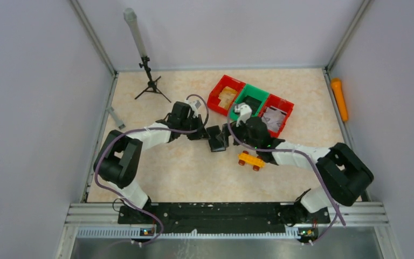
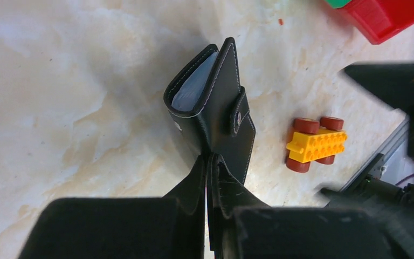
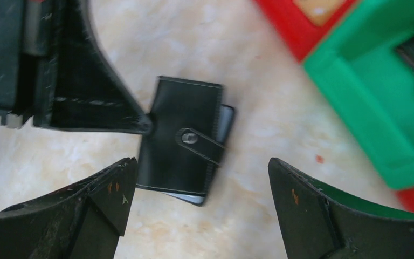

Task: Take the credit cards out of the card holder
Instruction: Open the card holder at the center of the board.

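The black card holder (image 1: 216, 138) stands on edge at mid-table with its strap snapped shut. In the left wrist view the card holder (image 2: 218, 108) gapes a little at the top, and pale credit cards (image 2: 193, 82) show inside. My left gripper (image 2: 210, 161) is shut, pinching the holder's near edge. The right wrist view has the card holder (image 3: 180, 141) just beyond my right gripper (image 3: 200, 162), which is open wide and touches nothing. The left fingers (image 3: 99, 102) meet the holder's left edge, and a grey strip of the credit cards (image 3: 227, 121) sticks out on its right.
A yellow toy brick car (image 1: 251, 160) lies just right of the holder, also visible as the toy car (image 2: 317, 144). Red and green bins (image 1: 250, 102) stand behind it. A small tripod (image 1: 150, 81) is at the back left and an orange tool (image 1: 339, 98) lies by the right wall.
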Robot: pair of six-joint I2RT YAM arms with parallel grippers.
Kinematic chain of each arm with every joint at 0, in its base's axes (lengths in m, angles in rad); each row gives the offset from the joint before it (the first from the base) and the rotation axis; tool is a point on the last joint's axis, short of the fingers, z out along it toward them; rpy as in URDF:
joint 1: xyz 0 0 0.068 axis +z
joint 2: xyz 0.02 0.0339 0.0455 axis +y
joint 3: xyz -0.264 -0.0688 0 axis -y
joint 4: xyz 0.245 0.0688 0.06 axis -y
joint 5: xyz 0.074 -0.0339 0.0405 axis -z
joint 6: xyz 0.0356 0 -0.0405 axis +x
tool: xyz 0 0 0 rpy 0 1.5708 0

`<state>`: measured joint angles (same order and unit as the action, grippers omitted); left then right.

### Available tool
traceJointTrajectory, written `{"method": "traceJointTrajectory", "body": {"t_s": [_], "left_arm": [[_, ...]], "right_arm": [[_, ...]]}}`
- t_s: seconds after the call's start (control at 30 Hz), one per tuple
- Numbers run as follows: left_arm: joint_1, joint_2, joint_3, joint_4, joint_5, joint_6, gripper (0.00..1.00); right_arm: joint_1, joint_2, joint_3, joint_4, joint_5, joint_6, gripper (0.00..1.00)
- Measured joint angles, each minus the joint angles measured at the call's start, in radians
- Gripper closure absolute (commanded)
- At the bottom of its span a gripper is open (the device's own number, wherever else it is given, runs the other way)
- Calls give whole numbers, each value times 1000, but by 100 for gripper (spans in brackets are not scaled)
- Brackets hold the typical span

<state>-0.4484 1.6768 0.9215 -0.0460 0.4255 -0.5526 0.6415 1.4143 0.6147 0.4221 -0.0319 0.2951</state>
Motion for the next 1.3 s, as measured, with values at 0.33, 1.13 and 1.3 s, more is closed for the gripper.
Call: {"method": "traceJointTrajectory", "body": {"t_s": [0.33,1.13,1.3], "left_arm": [[0,0,-32,94,92,-29,100],[1,2,-35,115,51,-35,100],[0,-4,-35,89,26,-34,100]], "right_arm": [[148,166,112,-103,131,-77,7],[200,311,351,-361,548,-16,8],[198,304,339,-428,888,24,8]]}}
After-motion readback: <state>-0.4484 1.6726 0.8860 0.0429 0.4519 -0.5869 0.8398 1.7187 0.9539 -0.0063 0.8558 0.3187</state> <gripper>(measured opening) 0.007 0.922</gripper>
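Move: My left hand already holds the card holder by its left edge, its middle some 3 cm right, 1 cm ahead and 2 cm lower. From my open right hand the holder's middle, with the closed strap beside it, is about 4 cm left, level fore and aft, and 6 cm below. The yellow toy car lies about 10 cm right and 10 cm back of the right hand, the green bin some 10 cm right and 13 cm ahead, both about 8 cm lower. My right hand, fingers wide open throughout, dips about 5 cm and goes some 4 cm left to the holder's strap side, works forward about 3 cm while low, then swings back right some 8 cm, rolling its left side down and turning clockwise about 30 degrees. My left hand keeps its pinch, giving a centimetre or so rightward and up, then partly returning. ##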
